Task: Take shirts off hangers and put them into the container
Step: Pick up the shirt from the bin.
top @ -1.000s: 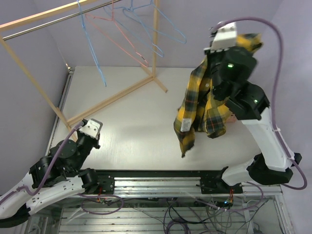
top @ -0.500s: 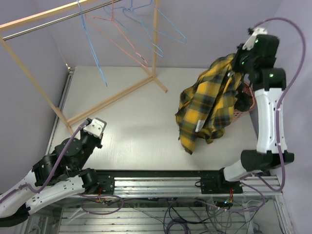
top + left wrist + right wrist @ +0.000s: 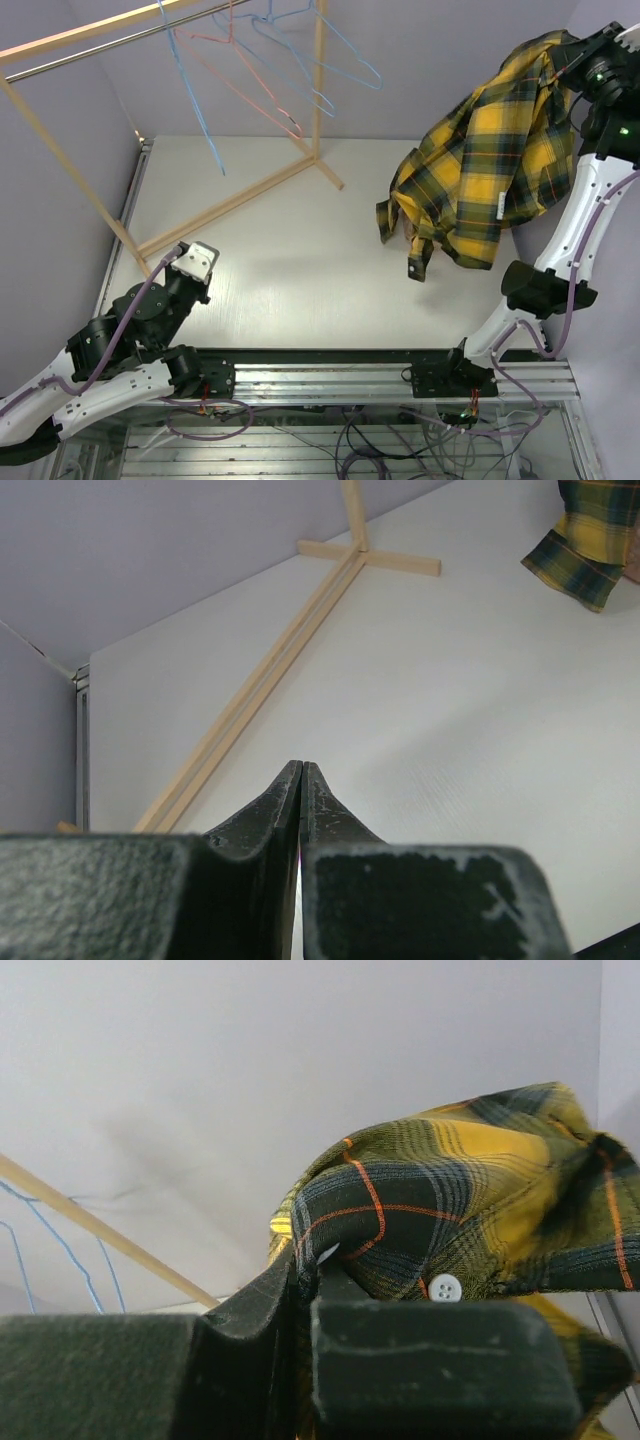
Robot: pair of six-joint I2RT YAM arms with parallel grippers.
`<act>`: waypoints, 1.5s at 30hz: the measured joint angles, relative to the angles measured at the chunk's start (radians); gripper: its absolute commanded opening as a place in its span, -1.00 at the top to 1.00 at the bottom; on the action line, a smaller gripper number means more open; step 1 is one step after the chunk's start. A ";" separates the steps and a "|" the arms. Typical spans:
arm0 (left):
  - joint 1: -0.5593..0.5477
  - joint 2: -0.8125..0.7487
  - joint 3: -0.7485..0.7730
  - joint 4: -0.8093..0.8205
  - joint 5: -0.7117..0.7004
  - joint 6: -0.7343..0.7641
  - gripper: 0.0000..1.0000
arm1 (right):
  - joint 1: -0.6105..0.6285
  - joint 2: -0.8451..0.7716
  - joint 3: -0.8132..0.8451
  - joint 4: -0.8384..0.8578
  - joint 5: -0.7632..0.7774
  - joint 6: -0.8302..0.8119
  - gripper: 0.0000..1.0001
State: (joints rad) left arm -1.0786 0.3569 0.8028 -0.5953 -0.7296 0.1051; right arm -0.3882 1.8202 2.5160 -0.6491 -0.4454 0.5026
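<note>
A yellow-and-black plaid shirt (image 3: 490,160) hangs in the air at the far right, and my right gripper (image 3: 572,52) is shut on a fold near its top. In the right wrist view the bunched shirt (image 3: 450,1210) sits pinched between the fingers of the right gripper (image 3: 305,1268). My left gripper (image 3: 197,262) is low at the near left, shut on nothing; its closed tips (image 3: 301,772) point over bare table. Light blue hangers (image 3: 195,110) and a pink hanger (image 3: 240,80) dangle bare from the rack. The container is hidden behind the shirt.
The wooden rack's floor beam (image 3: 240,195) runs diagonally across the left half of the white table (image 3: 290,270), with an upright post (image 3: 320,80) at the back. A sleeve of the shirt (image 3: 585,535) shows at the left wrist view's top right.
My right arm has swung to the right, carrying the plaid shirt through the air to the far right. The left arm shifted only slightly.
</note>
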 measured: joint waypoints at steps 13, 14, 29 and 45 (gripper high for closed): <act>-0.002 0.040 0.000 0.000 -0.002 0.000 0.76 | 0.088 -0.150 -0.442 -0.030 0.125 -0.205 1.00; -0.002 0.044 0.000 0.000 -0.002 0.000 0.76 | 0.114 -0.152 -0.477 -0.040 0.150 -0.222 1.00; -0.002 -0.001 0.000 0.000 0.000 0.000 0.75 | 0.336 -0.162 -1.122 0.047 0.338 -0.209 1.00; -0.003 -0.048 0.000 0.000 0.001 0.002 0.75 | 0.337 -0.051 -1.291 0.342 0.356 -0.142 1.00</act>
State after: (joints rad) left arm -1.0817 0.3092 0.8028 -0.5953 -0.7284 0.1066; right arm -0.0513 1.7695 1.2255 -0.3069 -0.0898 0.3607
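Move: The yellow plaid shirt is already pinched in the right hand, hanging high. The container, mostly hidden under it, lies about 47 cm below that hand, roughly 7 cm left and 4 cm back. The rack's wooden foot is some 36 cm to the left of the container and 11 cm farther out. The empty hangers are about 36 cm left of the right hand, level with it in reach and slightly lower. From the left hand, the container is about 60 cm right, 24 cm ahead and 22 cm down. The plaid shirt is lowered onto the container by the right hand, which comes down some 46 cm, fast at first and slower near the end, and swings about 10 cm left midway. The fingers tip down by roughly 50 degrees and stay shut on the cloth, ending down among its folds. ##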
